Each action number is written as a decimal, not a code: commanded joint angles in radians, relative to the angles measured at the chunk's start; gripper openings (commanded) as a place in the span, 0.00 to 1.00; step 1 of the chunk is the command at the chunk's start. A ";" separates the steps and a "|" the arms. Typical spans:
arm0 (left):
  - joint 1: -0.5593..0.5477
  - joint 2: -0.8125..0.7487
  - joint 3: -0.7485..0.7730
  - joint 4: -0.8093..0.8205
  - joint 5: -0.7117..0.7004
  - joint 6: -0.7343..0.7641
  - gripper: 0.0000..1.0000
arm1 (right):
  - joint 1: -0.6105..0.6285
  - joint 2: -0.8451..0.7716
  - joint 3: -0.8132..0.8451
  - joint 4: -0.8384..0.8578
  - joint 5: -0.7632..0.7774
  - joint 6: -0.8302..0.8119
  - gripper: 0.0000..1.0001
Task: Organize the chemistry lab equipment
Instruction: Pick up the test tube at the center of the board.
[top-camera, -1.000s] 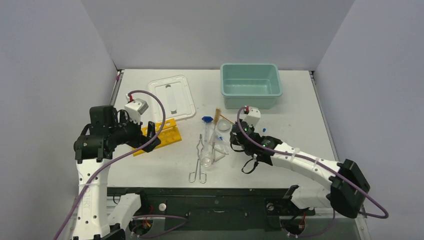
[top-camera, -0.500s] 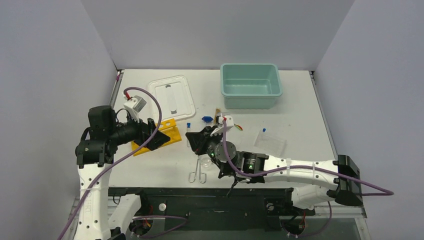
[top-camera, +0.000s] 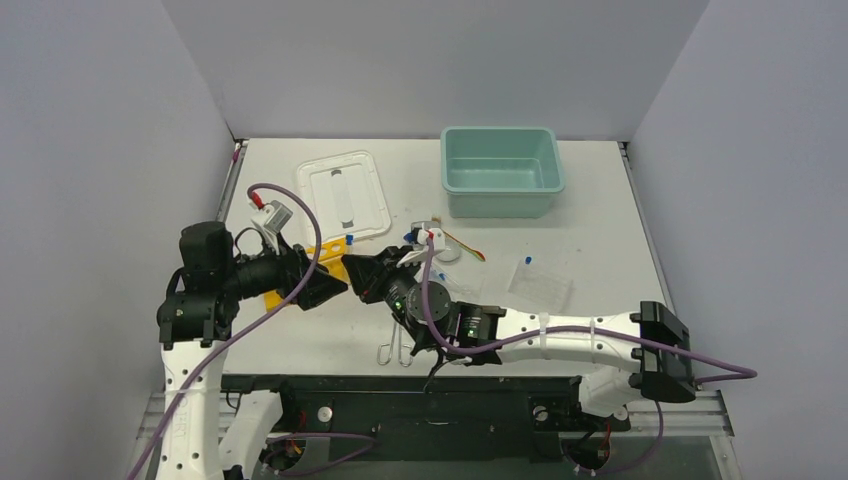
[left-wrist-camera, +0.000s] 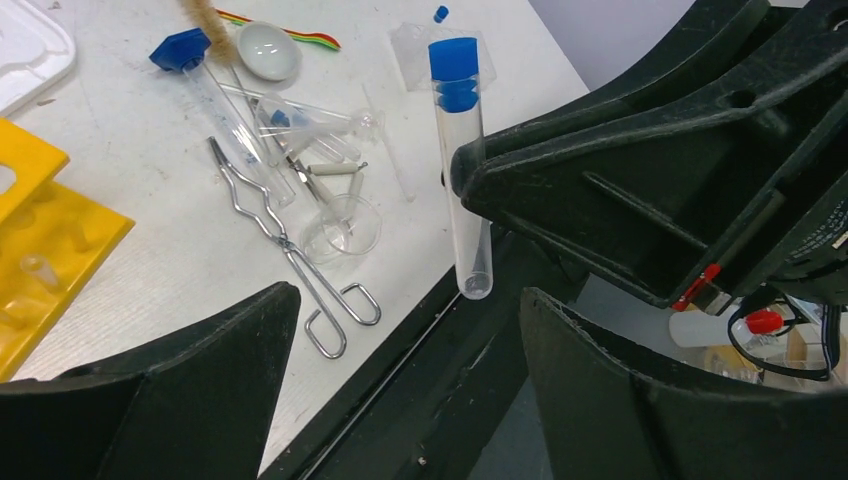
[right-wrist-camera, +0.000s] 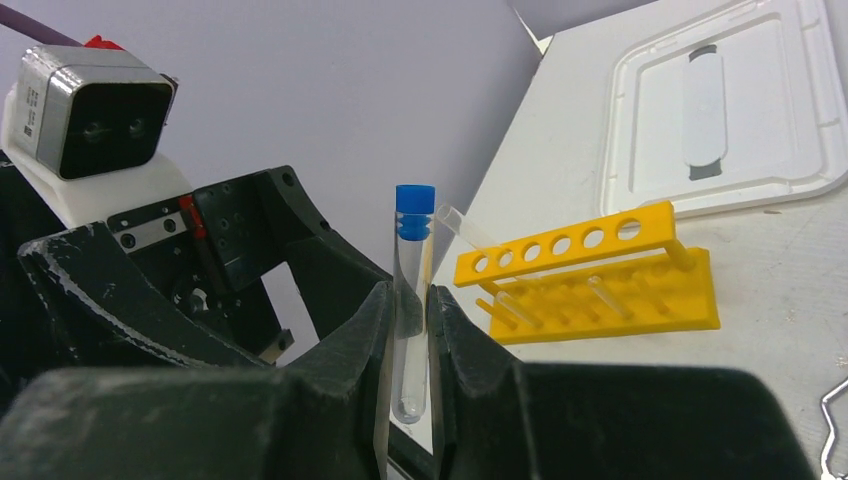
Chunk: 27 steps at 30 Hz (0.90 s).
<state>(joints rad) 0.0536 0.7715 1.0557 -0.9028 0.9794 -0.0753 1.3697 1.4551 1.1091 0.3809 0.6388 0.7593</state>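
My right gripper (right-wrist-camera: 410, 300) is shut on a clear glass tube with a blue cap (right-wrist-camera: 412, 270) and holds it upright. In the left wrist view this tube (left-wrist-camera: 462, 170) hangs between my left gripper's (left-wrist-camera: 405, 295) open fingers, nearer the right one and touching neither. From above, the two grippers (top-camera: 335, 285) (top-camera: 362, 272) meet tip to tip beside the yellow holed rack (top-camera: 335, 252). On the table lie metal tongs (left-wrist-camera: 290, 250), a small beaker (left-wrist-camera: 345, 225), other tubes (left-wrist-camera: 300, 115), a round dish (left-wrist-camera: 268, 50) and a brush (left-wrist-camera: 205, 18).
A teal tub (top-camera: 500, 185) stands at the back right, a white lid (top-camera: 343, 195) at the back left. A clear plastic bag (top-camera: 540, 282) lies to the right of the pile. The table's near edge (left-wrist-camera: 420, 310) runs just below the tube.
My right arm lifted the blue-capped tube from the pile and swung it left to my left gripper. The left gripper reached right towards it, and its jaws narrowed a little.
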 joint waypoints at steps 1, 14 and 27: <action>-0.005 0.007 -0.005 0.065 0.068 -0.021 0.76 | 0.009 0.020 0.056 0.077 0.001 0.050 0.00; -0.006 0.001 -0.003 0.089 0.010 0.004 0.48 | 0.029 0.072 0.096 0.076 -0.064 0.071 0.00; -0.006 -0.013 0.010 0.074 -0.051 0.069 0.05 | 0.029 0.091 0.121 0.021 -0.138 0.077 0.00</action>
<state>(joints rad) 0.0441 0.7650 1.0431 -0.8726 0.9848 -0.0574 1.3808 1.5421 1.1751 0.3977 0.5907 0.8204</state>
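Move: The upright test tube stands pinched in my right fingertips. From my open left hand its middle is about 4 cm to the right, 1 cm ahead and 4 cm above; from my right hand those left fingers are about 4 cm left, 1 cm back and 3 cm below. Down on the table, from my left hand, the yellow rack is some 7 cm ahead and 7 cm left, and the tongs 13 cm right and 2 cm back. My right hand keeps its pinch and carries the test tube about 3 cm to the left and 1 cm back, rising a touch before sinking again, bringing the tube's lower end in between my left fingertips. My left hand holds its place and closes from wide open to nearly shut around that lower end, below the right fingers. ##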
